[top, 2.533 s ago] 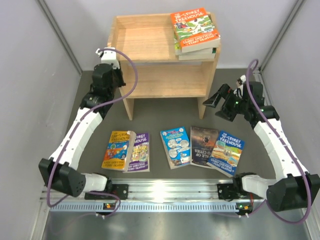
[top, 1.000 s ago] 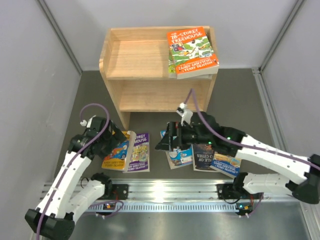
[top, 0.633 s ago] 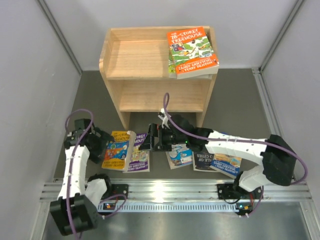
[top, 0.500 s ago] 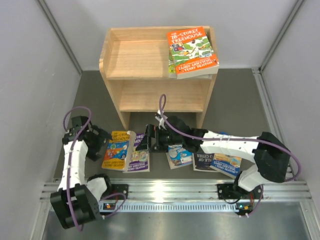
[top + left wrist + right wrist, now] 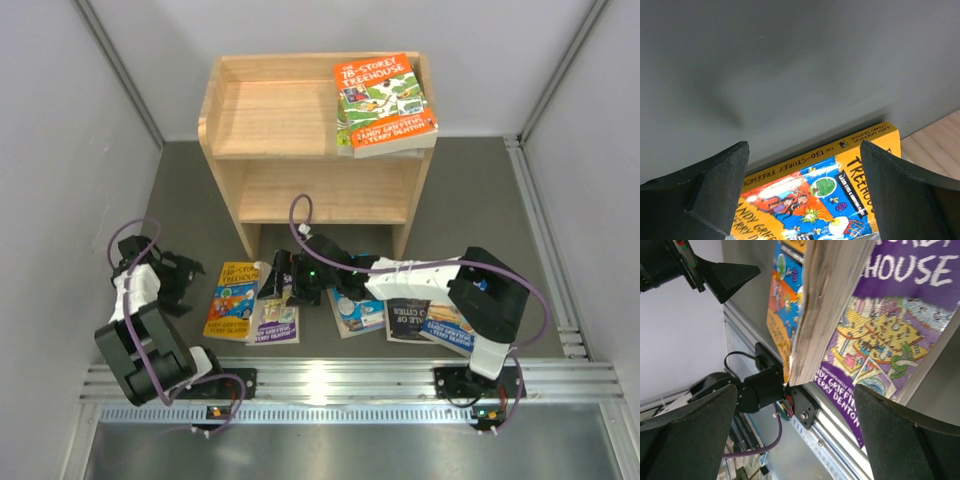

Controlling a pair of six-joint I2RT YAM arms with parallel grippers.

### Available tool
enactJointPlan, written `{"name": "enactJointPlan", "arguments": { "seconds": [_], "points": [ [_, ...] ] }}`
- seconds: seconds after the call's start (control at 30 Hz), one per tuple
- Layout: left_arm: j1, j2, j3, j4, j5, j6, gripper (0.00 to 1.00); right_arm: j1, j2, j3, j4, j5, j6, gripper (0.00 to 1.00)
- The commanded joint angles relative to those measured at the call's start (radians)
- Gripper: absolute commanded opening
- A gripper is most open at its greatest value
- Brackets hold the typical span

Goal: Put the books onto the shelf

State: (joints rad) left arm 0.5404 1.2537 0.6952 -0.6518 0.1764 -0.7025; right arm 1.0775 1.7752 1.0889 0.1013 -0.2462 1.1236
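Observation:
The wooden shelf stands at the back with a stack of books on its top right. On the table lie a yellow book, a purple book, a blue one, a dark one and another blue one. My left gripper is open and low, just left of the yellow book's spine. My right gripper is open above the yellow book's page edge, where it overlaps the purple book. Neither holds anything.
The metal base rail runs along the near edge, close in front of the lying books. Grey walls close in on the left and right. The right arm stretches low across the three right-hand books. The left gripper's finger shows in the right wrist view.
Both arms came down from beside the shelf. The right arm swept left across the lying books to the purple and yellow pair. The left arm folded back and sank beside the yellow book.

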Motion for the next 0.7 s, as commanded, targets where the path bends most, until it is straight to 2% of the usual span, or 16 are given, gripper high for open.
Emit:
{"name": "enactJointPlan", "arguments": {
  "seconds": [0.0,0.23,0.33,0.47,0.57,0.67],
  "points": [
    [0.004,0.059,-0.042,0.099,0.089,0.011,0.97,0.015,0.038,0.049,-0.031,0.062,0.016,1.00],
    [-0.043,0.064,-0.123,0.144,0.115,0.009,0.95,0.022,0.185,0.080,-0.018,0.085,0.039,1.00],
    [-0.111,0.073,-0.111,0.149,0.080,-0.017,0.95,0.022,0.253,0.101,0.001,0.085,0.059,1.00],
    [-0.277,0.105,-0.089,0.144,0.055,-0.060,0.95,0.022,0.308,0.134,-0.002,0.105,0.077,1.00],
    [-0.345,0.047,-0.115,0.135,0.052,-0.110,0.95,0.019,0.319,0.146,-0.021,0.131,0.084,1.00],
    [-0.361,-0.035,-0.170,0.132,0.072,-0.156,0.95,0.016,0.326,0.146,-0.038,0.114,0.108,1.00]
  ]
}}
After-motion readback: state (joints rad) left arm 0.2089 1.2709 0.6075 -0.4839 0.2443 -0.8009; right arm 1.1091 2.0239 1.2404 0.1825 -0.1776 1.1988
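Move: The yellow 130-storey book, its right edge propped on the purple book, has its middle about 12 cm to the right of the left hand, 5 cm nearer the base and slightly lower; the shelf's near left foot is some 15 cm right and 7 cm ahead of that hand. From the right hand the yellow book is about 8 cm left, nearly level and 8 cm down, with the purple book almost straight below, some 10 cm down. The yellow book is closed on from both sides: the left hand dips about 2 cm, then sweeps some 9 cm right and a little forward to its spine, turning about 15 degrees clockwise. The right hand sinks about 5 cm while reaching as far left, bringing its fingers around the raised page edge, the lower one going in towards the gap above the purple book. Both grippers stay open. ##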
